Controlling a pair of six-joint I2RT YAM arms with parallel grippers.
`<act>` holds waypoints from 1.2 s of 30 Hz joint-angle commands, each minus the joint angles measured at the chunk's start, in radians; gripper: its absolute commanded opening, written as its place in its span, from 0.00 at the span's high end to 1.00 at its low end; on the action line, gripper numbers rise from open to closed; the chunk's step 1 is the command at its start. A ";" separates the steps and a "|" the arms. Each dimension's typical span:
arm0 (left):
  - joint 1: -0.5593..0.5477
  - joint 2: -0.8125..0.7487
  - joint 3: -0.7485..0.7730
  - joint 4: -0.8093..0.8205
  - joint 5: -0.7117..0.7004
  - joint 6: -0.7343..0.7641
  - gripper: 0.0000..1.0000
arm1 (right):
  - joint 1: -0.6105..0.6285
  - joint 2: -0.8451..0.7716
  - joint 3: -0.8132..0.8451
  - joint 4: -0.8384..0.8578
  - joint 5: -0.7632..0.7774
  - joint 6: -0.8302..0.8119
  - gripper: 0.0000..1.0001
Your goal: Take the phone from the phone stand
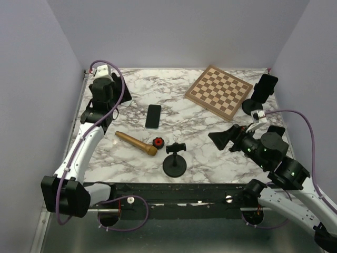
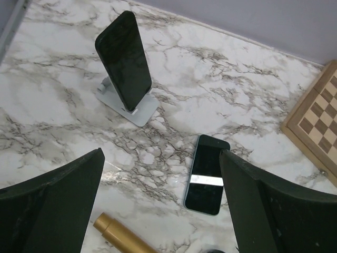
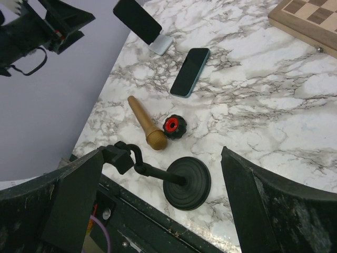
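Observation:
A black phone (image 2: 124, 60) leans upright on a white stand (image 2: 138, 112) at the far left of the marble table. In the top view this phone (image 1: 126, 88) is partly hidden behind my left gripper (image 1: 108, 100). The left gripper (image 2: 160, 211) is open and empty, held above the table short of the stand. A second phone (image 1: 265, 84) sits on a black stand (image 1: 249, 107) at the far right. My right gripper (image 1: 224, 138) is open and empty; in its wrist view the gripper (image 3: 160, 200) hovers over the near edge.
A loose phone (image 1: 153, 116) lies flat mid-table. A wooden pestle-like stick (image 1: 136, 143), a red-and-black knob (image 1: 157, 142) and an empty black round-base stand (image 1: 175, 161) sit near the front. A chessboard (image 1: 218, 90) lies at the back right.

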 commanded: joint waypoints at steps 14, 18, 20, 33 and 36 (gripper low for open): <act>0.367 0.295 -0.237 0.897 0.578 -0.190 0.12 | 0.005 0.007 -0.011 -0.015 -0.076 0.009 0.00; 0.404 0.358 -0.251 0.995 0.598 -0.225 0.14 | 0.006 0.053 0.032 -0.038 -0.095 -0.010 0.00; 0.428 0.409 -0.229 1.044 0.651 -0.263 0.14 | 0.005 0.059 0.044 -0.040 -0.105 -0.009 0.00; 0.474 0.658 -0.059 1.192 0.924 -0.417 0.27 | 0.005 0.065 0.048 -0.010 -0.111 0.009 0.00; 0.476 0.684 -0.035 1.190 0.930 -0.453 0.34 | 0.005 0.069 0.036 0.010 -0.126 0.022 0.00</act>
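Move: The phone on its light stand is about 17 cm ahead of the left hand, 4 cm to its left and 15 cm below. From the left hand, the flat phone lies some 4 cm ahead, 13 cm right and 25 cm below; the gold microphone is 12 cm back, 6 cm right and 25 cm down. From the right hand, the standing phone is roughly 38 cm ahead, 48 cm left and 18 cm lower. The left hand reaches 12 cm forward, also left and down, towards the standing phone, rolling and partly closing. ##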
